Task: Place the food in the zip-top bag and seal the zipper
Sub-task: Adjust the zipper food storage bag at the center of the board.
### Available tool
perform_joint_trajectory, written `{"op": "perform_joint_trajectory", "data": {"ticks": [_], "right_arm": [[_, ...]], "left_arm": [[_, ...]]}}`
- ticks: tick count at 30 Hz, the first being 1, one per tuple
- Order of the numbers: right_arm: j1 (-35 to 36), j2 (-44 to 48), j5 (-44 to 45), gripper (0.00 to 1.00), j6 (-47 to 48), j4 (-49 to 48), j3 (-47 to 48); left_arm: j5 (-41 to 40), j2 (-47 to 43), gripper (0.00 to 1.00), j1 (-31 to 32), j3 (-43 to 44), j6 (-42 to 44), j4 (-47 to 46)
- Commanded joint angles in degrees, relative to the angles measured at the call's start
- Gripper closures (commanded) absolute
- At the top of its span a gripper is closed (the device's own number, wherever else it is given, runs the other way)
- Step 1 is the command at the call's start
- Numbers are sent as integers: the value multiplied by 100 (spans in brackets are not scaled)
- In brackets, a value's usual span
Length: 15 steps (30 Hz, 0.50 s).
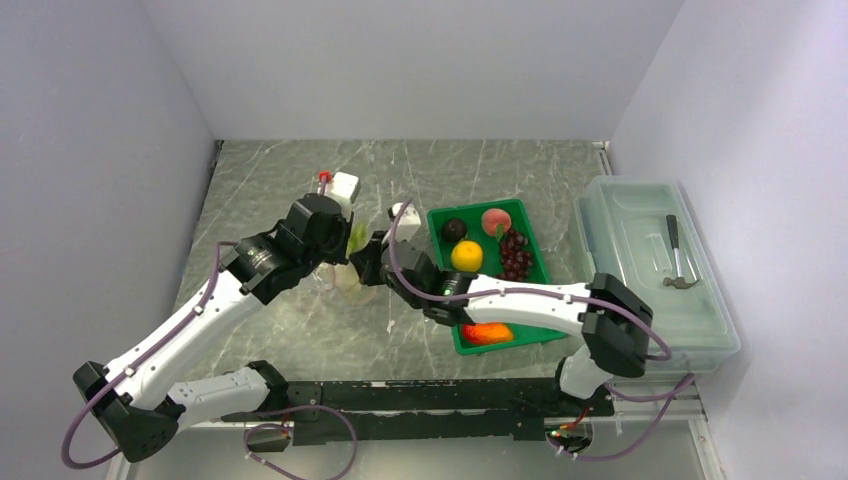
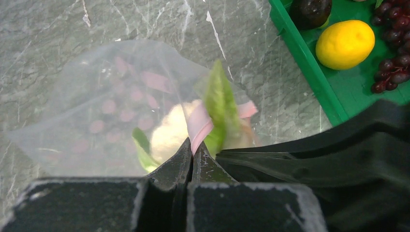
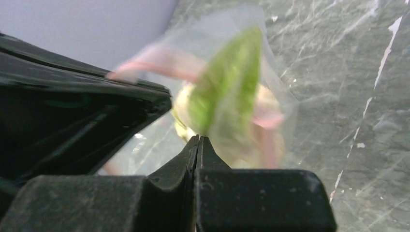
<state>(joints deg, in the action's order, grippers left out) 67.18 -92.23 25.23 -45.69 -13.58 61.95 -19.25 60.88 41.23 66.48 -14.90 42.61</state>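
The zip-top bag (image 2: 87,116) hangs above the table between both grippers, with the green-leaved white cauliflower (image 2: 220,101) inside it. My left gripper (image 2: 193,142) is shut on the pink zipper (image 2: 200,124) at the bag's mouth. My right gripper (image 3: 198,140) is shut and empty, right by the cauliflower (image 3: 227,92). In the top view the two grippers (image 1: 338,262) (image 1: 362,268) meet over the bag (image 1: 350,278). The lemon (image 1: 466,256), grape bunch (image 1: 515,255), small dark fruit (image 1: 455,229), a pink round fruit (image 1: 496,221) and the red-orange fruit (image 1: 487,333) lie in the tray.
The green tray (image 1: 480,205) stands right of the bag, partly under my right arm. A large clear lidded box (image 1: 640,215) with a grey hammer (image 1: 678,255) sits at the far right. Walls close in the table on three sides.
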Motion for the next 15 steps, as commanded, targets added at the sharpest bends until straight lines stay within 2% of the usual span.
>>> {"op": "perform_joint_trajectory", "data": {"ticks": [1,9,15], "right_arm": [[-22,701,230,98,238,101,33],[-13,1263,263,85,337,811,44],[-20,1698,394,74,26,1324,-331]], "left_arm": [[145,-94,100,-58,32,-89,-262],[176,-77,100,-118,32,-123,-253],[195,-77,100,-142,38,-128,-259]]}}
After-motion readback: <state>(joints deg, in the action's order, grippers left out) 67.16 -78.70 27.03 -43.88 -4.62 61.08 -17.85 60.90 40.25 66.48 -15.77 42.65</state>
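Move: Just ahead of the right fingertips, about 2 cm farther out and a centimetre below them, is the bag's zipper mouth. The cauliflower inside lies roughly 5 cm ahead, 2 cm left and 6 cm below. The lemon is level with the hand, some 22 cm right and 15 cm below; the avocado is 6 cm ahead and 19 cm right at that same depth. From the left hand, already pinching the mouth's rim, the mouth is about 2 cm ahead, 3 cm right and a centimetre below. Lifting up and away from the bag's near side, the right hand rises about 6 cm and draws some 5 cm to the right, slightly back, towards the tray side. Its fingers, shut at first, part to roughly a quarter open and come free of the bag. The left hand stays in place and keeps its pinch on the pink zipper rim. ##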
